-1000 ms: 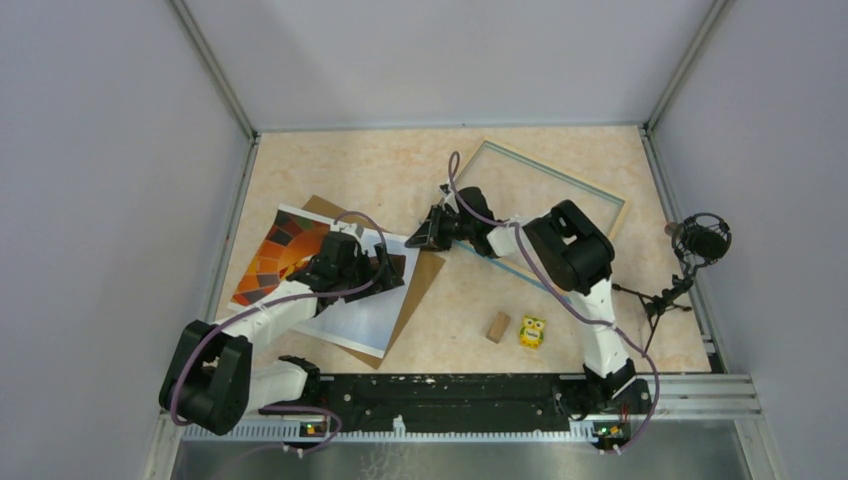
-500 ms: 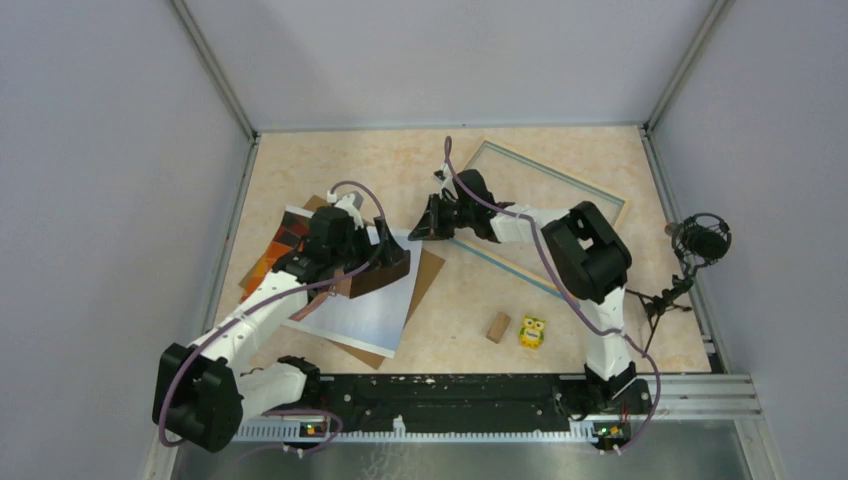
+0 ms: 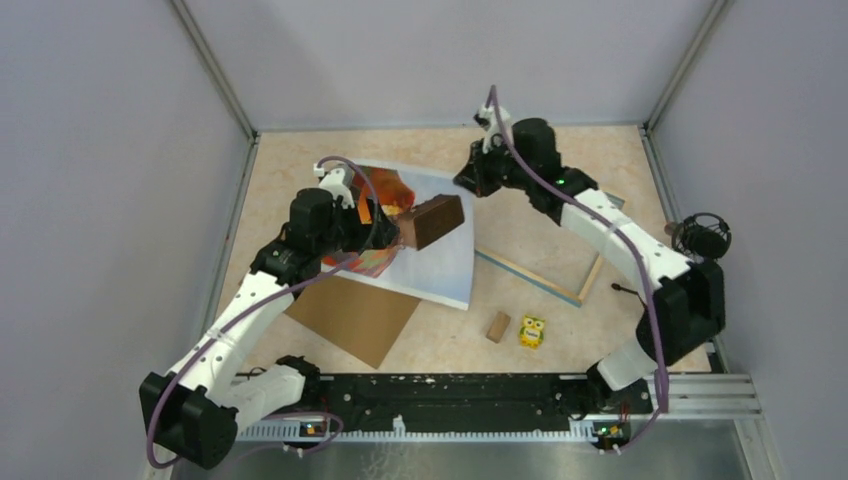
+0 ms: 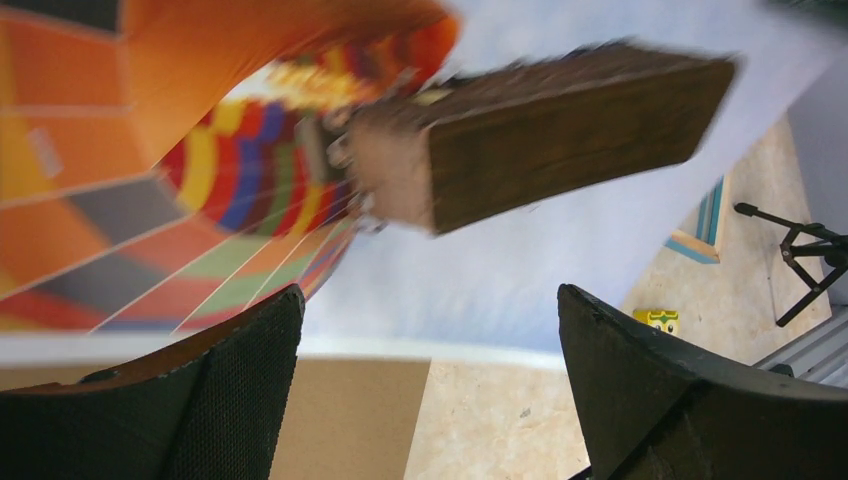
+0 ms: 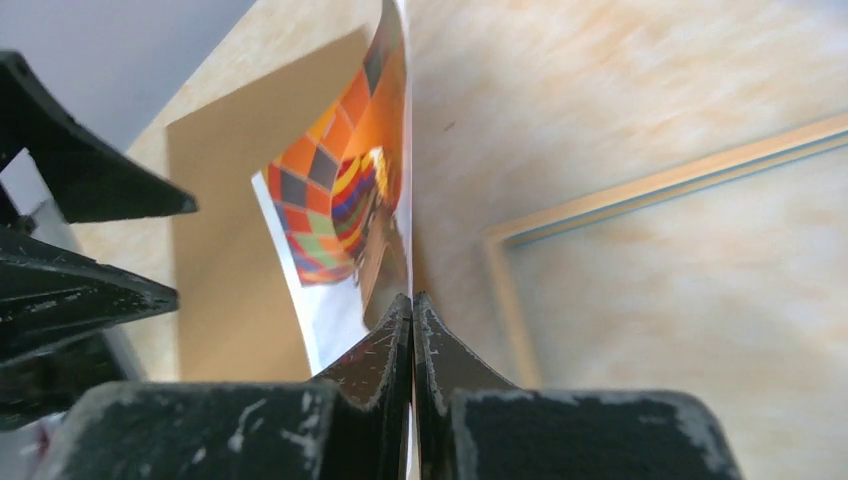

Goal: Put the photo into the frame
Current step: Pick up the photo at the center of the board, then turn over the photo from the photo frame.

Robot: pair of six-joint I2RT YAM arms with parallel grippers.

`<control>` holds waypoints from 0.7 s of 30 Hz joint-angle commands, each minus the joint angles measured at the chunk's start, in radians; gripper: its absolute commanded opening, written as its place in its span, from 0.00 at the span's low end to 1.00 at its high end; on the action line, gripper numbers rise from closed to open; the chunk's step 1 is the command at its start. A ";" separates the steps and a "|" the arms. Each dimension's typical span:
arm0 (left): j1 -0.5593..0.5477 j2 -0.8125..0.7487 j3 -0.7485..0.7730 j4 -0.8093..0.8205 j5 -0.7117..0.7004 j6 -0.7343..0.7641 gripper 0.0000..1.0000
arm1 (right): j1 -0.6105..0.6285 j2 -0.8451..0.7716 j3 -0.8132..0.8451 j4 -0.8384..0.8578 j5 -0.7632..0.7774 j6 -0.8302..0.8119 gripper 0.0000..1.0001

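Note:
The photo [image 3: 437,272], an orange-red balloon on pale sky, hangs tilted above the table, off the backing board. My right gripper [image 3: 472,180] is shut on its far right corner; the right wrist view shows the jaws [image 5: 412,300] pinching the paper edge-on [image 5: 345,160]. My left gripper [image 3: 372,238] is open and empty at the print's lower edge [image 4: 520,270], fingertips [image 4: 270,330] apart. The balloon's dark brown basket shows on the print, blurred in the left wrist view [image 4: 570,140]. The frame [image 3: 530,277] lies flat to the right, partly under my right arm, and shows in the right wrist view [image 5: 650,185].
The plain brown backing board [image 3: 350,315] lies flat under the left arm. A small wooden block [image 3: 497,326] and a yellow owl toy [image 3: 532,331] sit near the front. A microphone on a stand [image 3: 700,240] is at the right edge. Walls close three sides.
My right gripper has risen and swung to the back, lifting the photo off the backing board. The printed basket moved up and right with the print. My left arm reached farther back.

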 commanded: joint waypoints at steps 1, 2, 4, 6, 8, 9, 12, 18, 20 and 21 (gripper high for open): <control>-0.001 -0.026 0.046 -0.008 -0.016 0.039 0.98 | -0.107 -0.185 0.034 -0.048 0.088 -0.246 0.00; -0.001 -0.026 0.046 -0.006 -0.015 0.040 0.98 | -0.131 -0.213 0.053 -0.059 0.106 -0.288 0.00; -0.003 -0.025 0.044 0.000 -0.015 0.043 0.98 | -0.146 -0.262 0.102 -0.078 0.180 -0.371 0.00; -0.006 -0.022 0.040 0.007 -0.014 0.044 0.98 | -0.150 -0.300 0.149 -0.092 0.228 -0.475 0.00; -0.012 -0.018 0.035 0.015 -0.010 0.044 0.98 | -0.151 -0.329 0.192 -0.103 0.242 -0.628 0.00; -0.014 -0.016 0.033 0.021 -0.007 0.043 0.98 | -0.150 -0.345 0.200 -0.107 0.238 -0.700 0.00; -0.021 -0.009 0.028 0.034 0.001 0.038 0.98 | -0.150 -0.400 0.184 -0.088 0.224 -0.851 0.00; -0.032 -0.010 0.026 0.041 -0.005 0.042 0.98 | -0.150 -0.544 -0.030 -0.096 -0.169 -1.107 0.00; -0.035 -0.011 0.025 0.038 -0.013 0.047 0.98 | -0.148 -0.598 -0.168 -0.058 -0.289 -1.157 0.00; -0.037 -0.012 0.025 0.036 -0.016 0.049 0.98 | -0.145 -0.622 -0.237 -0.039 -0.331 -1.161 0.00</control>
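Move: The right hand already holds the photo by its right-hand edge. The photo's middle hangs about 14 cm to the left, 8 cm back and a little lower. From this hand the frame's middle lies some 14 cm to the right, 5 cm ahead and 20 cm below; the brown board is about 28 cm left and 10 cm back on the table, and the wooden block 7 cm right and 20 cm back. From the left hand the frame's middle is roughly 32 cm right, 12 cm ahead and 18 cm down. The right hand keeps its pinch on the photo's edge and swings it quickly up by some 20 cm and about 13 cm to the right, out from under the open left hand and high over the frame, at first edging slightly forward. From about halfway it draws back, ending nearly 6 cm nearer the base and sinking a little at the very end, while the wrist rolls some 65 degrees and the downward-slanting fingers come up to about level, pointing forward-left. ##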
